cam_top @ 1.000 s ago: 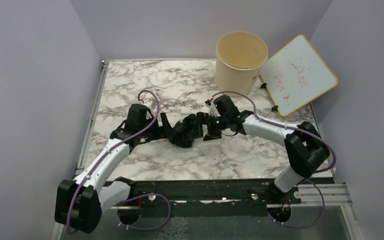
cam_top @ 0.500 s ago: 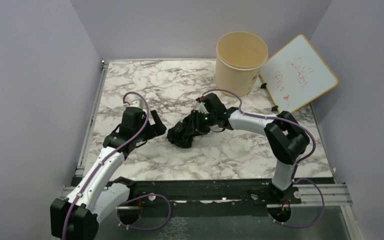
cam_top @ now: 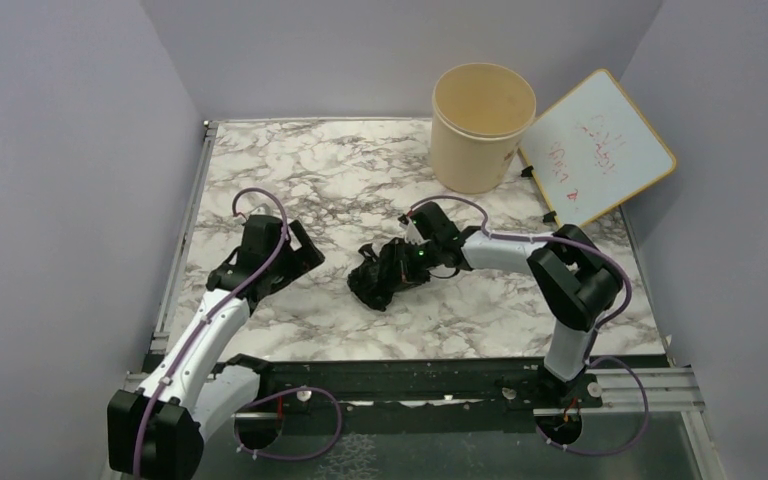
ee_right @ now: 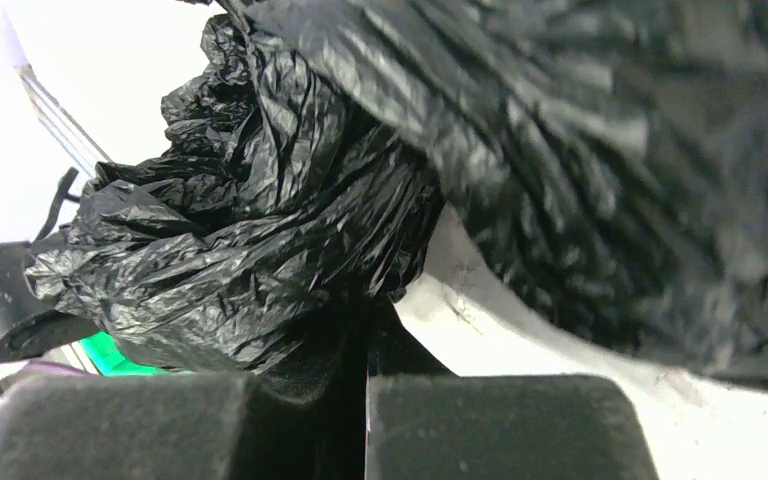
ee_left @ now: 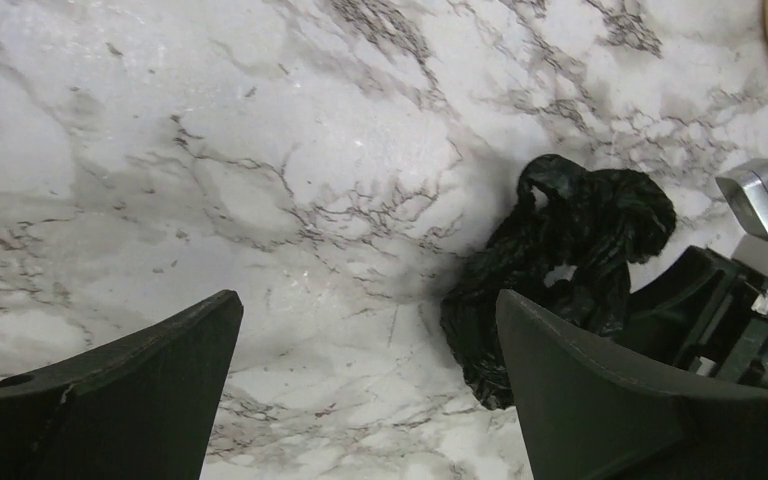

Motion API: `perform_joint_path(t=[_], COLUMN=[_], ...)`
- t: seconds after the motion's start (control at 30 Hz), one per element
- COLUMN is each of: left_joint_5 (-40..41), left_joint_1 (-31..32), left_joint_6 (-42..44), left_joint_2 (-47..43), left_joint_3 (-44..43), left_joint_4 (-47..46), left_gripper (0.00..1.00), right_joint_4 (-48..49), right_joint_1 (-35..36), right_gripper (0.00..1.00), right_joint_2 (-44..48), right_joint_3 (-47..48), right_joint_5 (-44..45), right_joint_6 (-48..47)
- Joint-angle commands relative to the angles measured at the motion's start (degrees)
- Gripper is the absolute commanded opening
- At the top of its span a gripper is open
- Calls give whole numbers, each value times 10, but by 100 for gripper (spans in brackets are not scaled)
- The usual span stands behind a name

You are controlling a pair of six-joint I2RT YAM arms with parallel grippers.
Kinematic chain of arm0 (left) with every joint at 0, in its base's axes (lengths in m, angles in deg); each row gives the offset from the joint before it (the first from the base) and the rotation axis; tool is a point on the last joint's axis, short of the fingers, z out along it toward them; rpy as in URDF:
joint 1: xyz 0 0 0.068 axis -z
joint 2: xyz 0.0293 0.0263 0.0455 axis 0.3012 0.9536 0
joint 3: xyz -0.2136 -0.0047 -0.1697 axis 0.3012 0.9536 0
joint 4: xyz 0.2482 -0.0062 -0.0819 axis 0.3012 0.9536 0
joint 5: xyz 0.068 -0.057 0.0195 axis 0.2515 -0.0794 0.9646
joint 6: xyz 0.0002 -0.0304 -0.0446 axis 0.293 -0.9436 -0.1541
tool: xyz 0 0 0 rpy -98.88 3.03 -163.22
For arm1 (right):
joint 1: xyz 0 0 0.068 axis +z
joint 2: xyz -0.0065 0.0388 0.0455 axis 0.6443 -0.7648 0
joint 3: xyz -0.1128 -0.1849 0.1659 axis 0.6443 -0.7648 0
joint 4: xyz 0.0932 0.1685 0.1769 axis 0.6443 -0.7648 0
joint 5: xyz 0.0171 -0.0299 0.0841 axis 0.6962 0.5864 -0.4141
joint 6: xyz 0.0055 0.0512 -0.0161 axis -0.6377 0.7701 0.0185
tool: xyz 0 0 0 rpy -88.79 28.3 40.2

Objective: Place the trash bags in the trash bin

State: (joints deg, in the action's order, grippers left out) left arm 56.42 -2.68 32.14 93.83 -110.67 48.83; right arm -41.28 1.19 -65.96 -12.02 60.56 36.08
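Observation:
A crumpled, glossy black trash bag [cam_top: 373, 280] lies on the marble table mid-scene. My right gripper [cam_top: 397, 266] reaches in from the right and is shut on it. In the right wrist view its jaws meet on a fold of the bag [ee_right: 250, 220], right gripper [ee_right: 368, 322]. My left gripper [cam_top: 300, 252] stands apart to the left, open and empty. The left wrist view shows its wide jaws, left gripper [ee_left: 368, 305], over bare marble, with the bag [ee_left: 560, 240] ahead to the right. The beige trash bin [cam_top: 483, 125] stands upright at the back right.
A white board with a yellow frame [cam_top: 600, 150] leans by the right wall next to the bin. Purple walls close in the table [cam_top: 290, 170] on three sides. A metal rail runs along the near edge behind both arm bases.
My left gripper opened fully and pulled back left, away from the bag. My right gripper moved in and closed on the bag, which shifted slightly.

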Motion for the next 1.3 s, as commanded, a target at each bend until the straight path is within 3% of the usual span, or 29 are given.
perform_joint_path(t=[0.0,0.17,0.3,0.4,0.57,0.77,1.07,1.13,1.2,1.27], left_joint_5=[-129,-308,-369,-372,-375,-380,-354,-329,-325,-345], left_joint_1=[-5,-4,7,12,19,43,46,46,46,46], left_joint_6=[14,4,38,25,-56,-69,-33,-14,2,14], left_joint_2=[-31,5,79,109,124,145,148,152,160,172], left_joint_3=[38,85,80,82,125,147,155,139,127,118], left_joint_4=[-96,-231,-237,-257,-367,-410,-361,-324,-315,-315], left_gripper=[99,99,99,99,99,88,46,35,18,4], right_joint_4=[-43,-45,-5,85,-25,-9,-38,-70,-83,-97], right_joint_1=[4,4,2,4,4,5,4,4,4,3], right_gripper=[4,5,2,2,2,4,14,16,28,47], right_joint_2=[37,69,55,58,46,37,48,65,90,106], right_joint_3=[2,-22,-15,-27,25,-7,-16,-5,-5,-3], right_joint_5=[-37,-34,-102,-126,-55,-83,-61,-21,33,64], right_joint_6=[-46,-49,16,80,34,33,31,17,14,15])
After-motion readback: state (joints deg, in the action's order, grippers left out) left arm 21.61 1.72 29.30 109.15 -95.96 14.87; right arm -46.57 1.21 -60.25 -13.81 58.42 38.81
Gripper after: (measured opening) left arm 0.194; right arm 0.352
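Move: The trash bag lies about 16 cm to the right of the open left gripper, 2 cm nearer the base and some 8 cm below it. The right fingers already hold its right side, with its middle about 5 cm to their left and level with them. The right gripper is about 22 cm to the left hand's right and 3 cm back. The trash bin stands some 38 cm right of the left hand and 23 cm ahead. Bring the left gripper about 11 cm right, sinking 5 cm and easing back towards the trash bag while turning some 25 degrees clockwise and rolling its left side down, then pinch the bag's gathered plastic. Meanwhile lift the right gripper about 5 cm with its grip kept, lower it roughly 3 cm again, and begin to open its fingers. ##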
